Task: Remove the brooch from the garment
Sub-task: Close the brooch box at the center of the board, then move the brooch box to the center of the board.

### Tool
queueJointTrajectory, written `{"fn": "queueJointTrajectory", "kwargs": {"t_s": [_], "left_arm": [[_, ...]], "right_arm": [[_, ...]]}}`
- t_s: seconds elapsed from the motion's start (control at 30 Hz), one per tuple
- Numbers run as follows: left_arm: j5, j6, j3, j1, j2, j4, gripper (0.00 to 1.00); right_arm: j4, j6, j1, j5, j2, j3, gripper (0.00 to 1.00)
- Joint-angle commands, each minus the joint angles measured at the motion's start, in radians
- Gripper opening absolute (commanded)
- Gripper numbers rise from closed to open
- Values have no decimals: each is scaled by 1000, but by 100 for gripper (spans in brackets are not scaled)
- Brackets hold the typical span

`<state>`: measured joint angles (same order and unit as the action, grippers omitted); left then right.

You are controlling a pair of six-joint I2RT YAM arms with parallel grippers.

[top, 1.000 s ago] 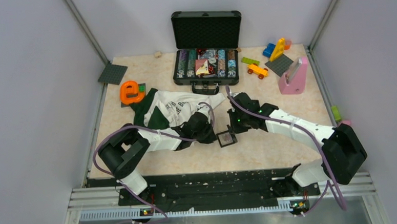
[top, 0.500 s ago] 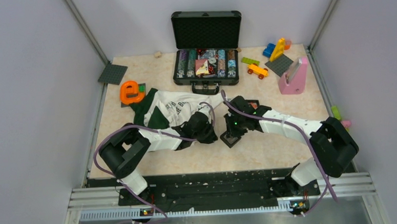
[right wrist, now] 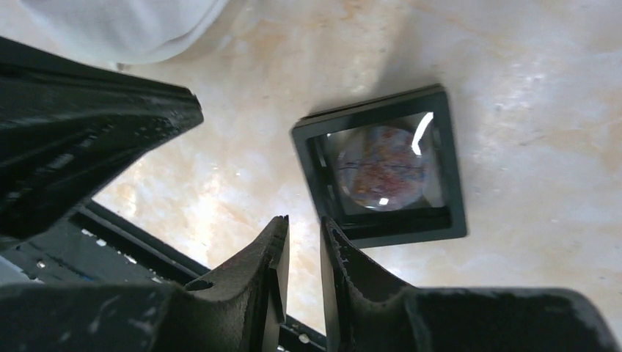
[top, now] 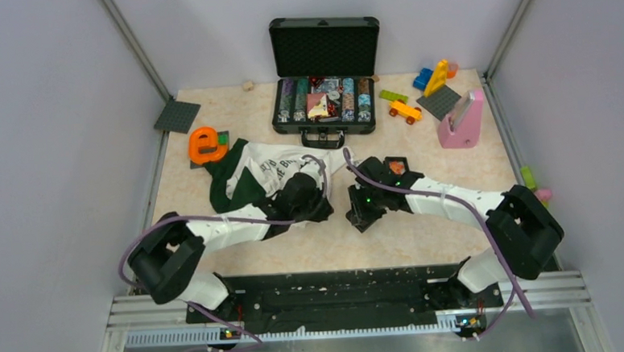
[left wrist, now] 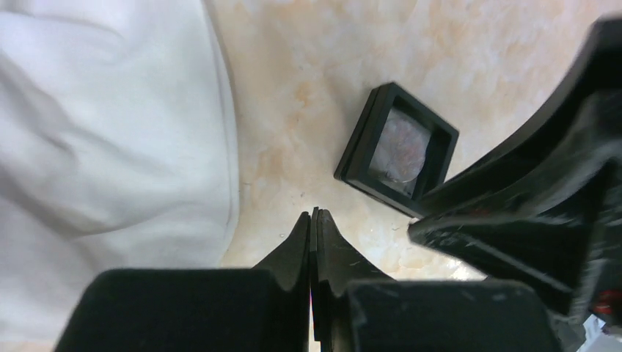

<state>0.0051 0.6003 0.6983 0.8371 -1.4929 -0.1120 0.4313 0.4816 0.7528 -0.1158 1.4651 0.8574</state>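
Observation:
The white and green garment lies crumpled left of centre, and its white cloth fills the left of the left wrist view. Something orange-red lies in a small black-framed box behind the right arm, apart from the garment. My left gripper is shut on nothing, its tips over bare table beside the garment's edge. My right gripper is open by a narrow gap with nothing in it. It hangs just in front of a small black windowed box.
An open black case stands at the back. An orange letter "e" lies back left. Toy bricks, an orange toy car and a pink stand are back right. The two grippers are close together near the table's middle.
My right gripper came left and down over the windowed box, and its jaws parted slightly. The left arm's elbow swung out left, and its gripper shifted a little up-left, still shut.

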Motion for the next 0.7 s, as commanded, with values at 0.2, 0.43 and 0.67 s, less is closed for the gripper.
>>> {"fn": "queueJointTrajectory", "kwargs": {"t_s": [0.2, 0.43, 0.67], "left_arm": [[-83, -42, -59, -110, 251, 107, 0], [-79, -45, -141, -193, 381, 104, 0], [-102, -44, -195, -231, 450, 98, 1]], "right_arm": [[-81, 77, 96, 76, 74, 39, 20], [-66, 107, 87, 183, 137, 64, 20], [-50, 61, -48, 241, 125, 60, 20]]}}
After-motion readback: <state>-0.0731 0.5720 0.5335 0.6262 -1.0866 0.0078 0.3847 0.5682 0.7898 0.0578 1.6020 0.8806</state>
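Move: Just ahead of the right hand, about 3 cm out, 2 cm to its right and 4 cm below, lies the closed brooch box. The dark frame with the red piece stands some 15 cm ahead and 9 cm right of that hand; the garment's middle is 14 cm ahead and 21 cm left. From the left hand the brooch box lies about 10 cm to the right, 1 cm ahead and 5 cm down. Swinging about 2 cm left and slightly back first, the right hand then sinks some 3.5 cm beside the brooch box's left side and turns back forward and right, fingertips seeming to bear on that side, their narrow gap kept. The left hand, still shut, rises and draws off leftward about 10 cm from the box over the garment, turning counter-clockwise. ##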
